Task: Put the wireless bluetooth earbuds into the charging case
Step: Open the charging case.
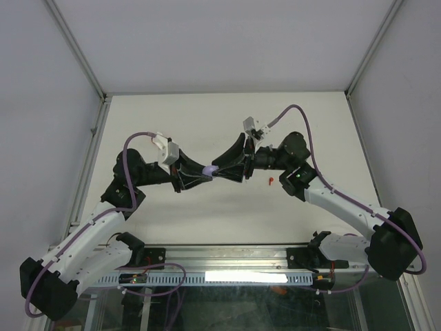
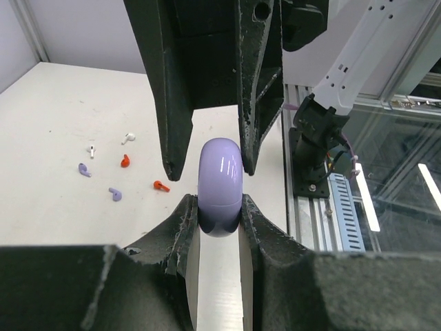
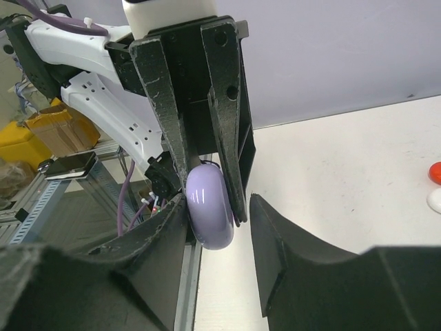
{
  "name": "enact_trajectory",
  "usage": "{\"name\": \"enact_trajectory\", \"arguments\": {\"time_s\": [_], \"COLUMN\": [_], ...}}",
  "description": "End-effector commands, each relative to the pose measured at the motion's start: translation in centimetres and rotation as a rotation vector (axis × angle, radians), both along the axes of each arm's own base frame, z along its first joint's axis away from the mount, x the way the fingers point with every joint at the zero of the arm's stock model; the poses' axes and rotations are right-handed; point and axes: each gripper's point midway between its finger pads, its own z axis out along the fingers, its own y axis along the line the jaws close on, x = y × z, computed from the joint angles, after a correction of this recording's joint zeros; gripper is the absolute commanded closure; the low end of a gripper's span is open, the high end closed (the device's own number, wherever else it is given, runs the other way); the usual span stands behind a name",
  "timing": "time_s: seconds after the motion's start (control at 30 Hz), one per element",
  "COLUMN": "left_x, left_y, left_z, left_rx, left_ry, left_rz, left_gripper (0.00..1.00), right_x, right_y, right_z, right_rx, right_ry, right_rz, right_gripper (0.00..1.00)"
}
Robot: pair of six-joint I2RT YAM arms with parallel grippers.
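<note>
A closed lavender charging case [image 2: 220,185] hangs above the table, and my left gripper [image 2: 219,208] is shut on its lower end. My right gripper [image 3: 219,215] faces it tip to tip and stands open around the case's [image 3: 210,210] other end. Its left finger lies against the case and its right finger [image 3: 279,252] stands apart from it. In the top view both grippers meet mid-table at the case [image 1: 211,169]. Several earbuds lie loose on the table: white [image 2: 128,138], red [image 2: 125,161], lavender [image 2: 115,194], orange-red [image 2: 161,185].
One red earbud [image 1: 271,181] lies on the table just under my right forearm. The aluminium rail [image 2: 341,200] and the right arm's base [image 2: 313,148] run along the near table edge. White walls close in the table on three sides.
</note>
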Motion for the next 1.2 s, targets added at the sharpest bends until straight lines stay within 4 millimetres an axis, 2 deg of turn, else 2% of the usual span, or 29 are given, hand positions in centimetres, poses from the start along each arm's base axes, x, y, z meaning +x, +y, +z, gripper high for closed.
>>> {"name": "enact_trajectory", "arguments": {"time_s": [0.0, 0.4, 0.43, 0.47, 0.5, 0.77, 0.87, 0.93, 1.13, 1.17], "left_x": [-1.0, -2.5, -2.6, -2.7, -2.8, -2.7, -1.9, -0.5, 3.0, 3.7], "left_y": [0.4, 0.7, 0.7, 0.7, 0.7, 0.7, 0.7, 0.9, 1.6, 1.8], "left_z": [1.6, 1.9, 1.9, 2.0, 2.0, 1.6, 1.2, 0.8, -1.6, -2.2], "left_rx": [0.010, 0.006, 0.006, 0.005, 0.005, 0.001, 0.001, 0.004, 0.036, 0.044], "left_ry": [-0.123, -0.215, -0.220, -0.228, -0.232, -0.226, -0.208, -0.177, -0.039, -0.011], "left_rz": [-0.040, -0.098, -0.100, -0.102, -0.106, -0.103, -0.055, 0.022, 0.225, 0.265], "left_gripper": [1.00, 1.00, 1.00, 1.00, 1.00, 1.00, 1.00, 1.00, 1.00, 1.00], "right_x": [0.1, 1.3, 1.6, 3.6, 4.1, 4.8, 4.8, 4.8, 5.7, 6.8], "right_y": [-0.2, -0.3, -0.2, -0.2, -0.1, 0.3, 0.2, -0.2, -2.5, -3.1], "right_z": [3.1, 1.8, 1.5, 1.6, 1.5, 0.0, 0.3, 0.7, 0.6, 0.4], "right_rx": [0.048, -0.021, -0.030, -0.025, -0.032, -0.083, -0.082, -0.081, -0.130, -0.146], "right_ry": [-0.064, 0.014, 0.009, 0.015, 0.022, 0.072, 0.072, 0.071, 0.129, 0.095], "right_rz": [-0.017, -0.042, -0.048, -0.156, -0.175, -0.182, -0.185, -0.193, -0.257, -0.315], "right_gripper": [0.56, 0.56, 0.56, 0.56, 0.56, 0.57, 0.57, 0.57, 0.57, 0.49]}}
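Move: The closed lilac charging case is already in the left fingers, centred about 2 cm right of that hand. From the right hand the case is about 2 cm left and 1 cm below, between the open fingertips. From the right hand, the black disc lies roughly 11 cm ahead, 1 cm right and 29 below, and the red earbud some 6 cm ahead, 19 right and 30 below. Right hand sweeps forward about 5 cm, open rear finger pushing the lid, then sinks 2; left keeps its grip. ##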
